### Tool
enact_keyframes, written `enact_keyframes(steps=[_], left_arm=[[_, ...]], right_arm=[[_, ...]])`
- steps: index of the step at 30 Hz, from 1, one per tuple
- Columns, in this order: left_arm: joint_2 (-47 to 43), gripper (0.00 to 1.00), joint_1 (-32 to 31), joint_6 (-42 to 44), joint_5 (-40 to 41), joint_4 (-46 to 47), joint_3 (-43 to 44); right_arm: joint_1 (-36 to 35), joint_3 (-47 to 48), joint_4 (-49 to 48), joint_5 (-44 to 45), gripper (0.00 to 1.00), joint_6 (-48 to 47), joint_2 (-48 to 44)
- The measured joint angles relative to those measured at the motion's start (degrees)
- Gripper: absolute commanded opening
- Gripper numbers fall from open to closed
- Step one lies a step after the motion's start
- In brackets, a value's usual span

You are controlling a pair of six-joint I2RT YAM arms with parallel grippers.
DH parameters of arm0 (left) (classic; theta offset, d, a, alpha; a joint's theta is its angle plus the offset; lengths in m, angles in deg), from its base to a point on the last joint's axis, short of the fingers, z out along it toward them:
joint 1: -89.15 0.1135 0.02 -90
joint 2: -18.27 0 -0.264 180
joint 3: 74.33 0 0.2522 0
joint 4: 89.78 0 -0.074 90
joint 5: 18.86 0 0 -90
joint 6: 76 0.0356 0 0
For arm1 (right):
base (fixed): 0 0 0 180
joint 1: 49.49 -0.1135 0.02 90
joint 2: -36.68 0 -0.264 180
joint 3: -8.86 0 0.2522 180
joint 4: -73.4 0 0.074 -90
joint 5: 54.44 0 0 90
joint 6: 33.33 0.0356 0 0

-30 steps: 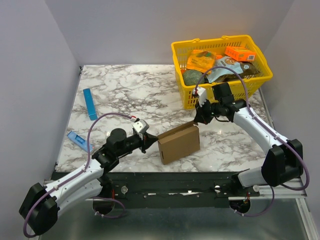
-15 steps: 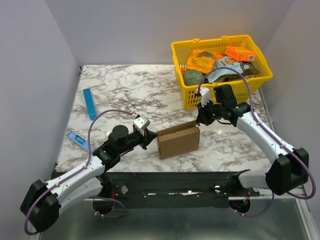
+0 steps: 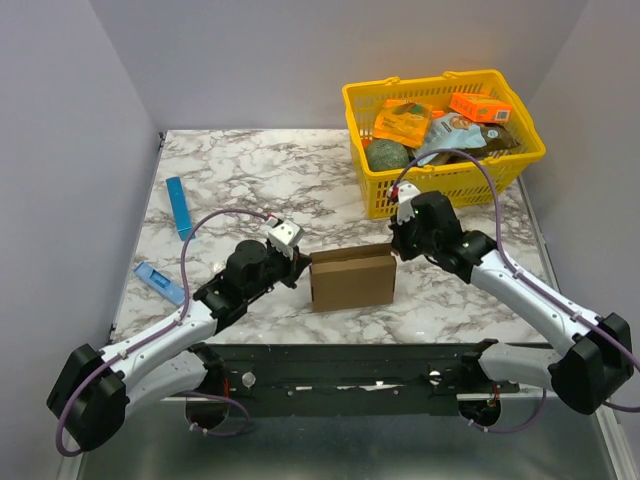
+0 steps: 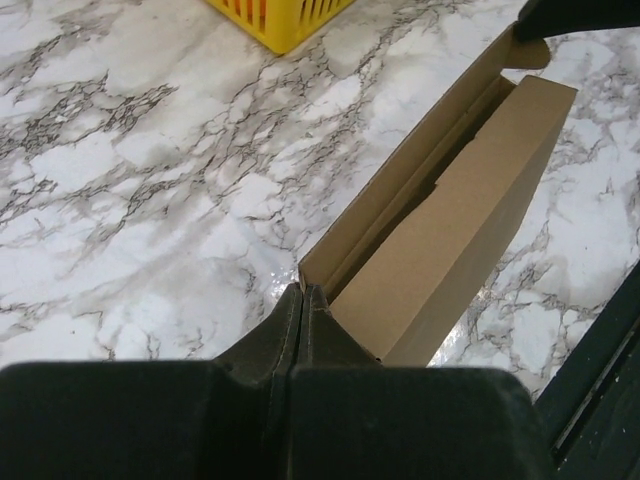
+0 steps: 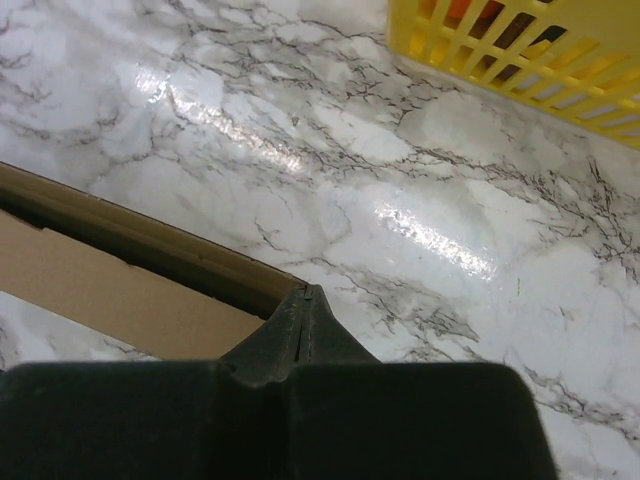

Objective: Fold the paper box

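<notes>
The paper box (image 3: 352, 282) is a small brown cardboard carton that stands on the marble table near the front middle, its top open. My left gripper (image 3: 303, 265) is shut on the box's upper left corner. In the left wrist view the fingertips (image 4: 303, 290) pinch the end of the box (image 4: 450, 230) wall. My right gripper (image 3: 395, 248) is shut on the upper right corner. In the right wrist view its tips (image 5: 305, 290) close on the rim of the box (image 5: 90, 290). The carton's inside is dark and I cannot see into it.
A yellow basket (image 3: 400, 195) with orange packets and other goods stands at the back right, close behind my right arm; its wall shows in both wrist views (image 4: 280, 15) (image 5: 520, 50). A thin blue strip (image 3: 180, 207) and a small blue item (image 3: 158, 280) lie at the left.
The box has turned from tilted to square with the table's front edge. Both grippers moved with it, the left toward the back, the right only slightly.
</notes>
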Motion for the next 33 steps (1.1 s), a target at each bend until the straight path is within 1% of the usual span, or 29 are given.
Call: enact_keyframes(steps=[7, 13, 20, 23, 27, 29, 30, 31, 33], left_arm=[[1.14, 0.00, -0.04, -0.55, 3.87, -0.17, 1.20], [4.76, 0.00, -0.04, -1.27, 5.92, -0.42, 5.49], [9.27, 0.00, -0.50, -5.90, 6.84, -0.61, 6.80], [11.21, 0.00, -1.01, -7.23, 7.85, -3.61, 9.49], [12.26, 0.00, -1.57, -6.69, 7.91, -4.94, 12.92], [12.20, 0.00, -1.57, -5.01, 7.82, -4.63, 13.27], [12.20, 0.00, -1.57, -4.02, 7.65, -4.66, 13.22], [12.20, 0.00, -1.66, -2.75, 7.26, -4.50, 13.00], [12.17, 0.00, -1.86, -1.20, 6.71, -3.74, 12.44]], right_arm=[[-3.52, -2.10, -2.73, 6.51, 0.00, 4.68, -4.76], [-3.98, -2.47, -5.33, 10.19, 0.00, 5.75, -7.13], [-5.44, -3.65, -7.78, 11.41, 0.00, 6.40, -7.78], [-5.86, -4.17, -8.70, 11.54, 0.00, 6.40, -8.46], [-5.90, -4.68, -9.68, 11.19, 0.01, 6.36, -8.74], [-5.88, -4.72, -9.64, 9.94, 0.09, 6.03, -8.74], [-5.90, -4.72, -9.51, 9.09, 0.17, 5.70, -8.74], [-5.90, -4.70, -9.27, 7.61, 0.30, 5.22, -8.81], [-5.90, -4.70, -8.70, 3.96, 0.41, 3.54, -9.16]])
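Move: The paper box stands on edge between the hands, its middle about 10 cm right of the left hand, 3 cm back and 6 cm lower. From the right hand it is roughly 9 cm left, 4 cm back and 6 cm lower. The yellow basket's middle is some 26 cm ahead and 11 cm right of the right hand, about 4 cm lower. Left keeps pinching the lid corner, drawing forward about 4 cm; right rises 4 cm, comes free, then opens leftward. ##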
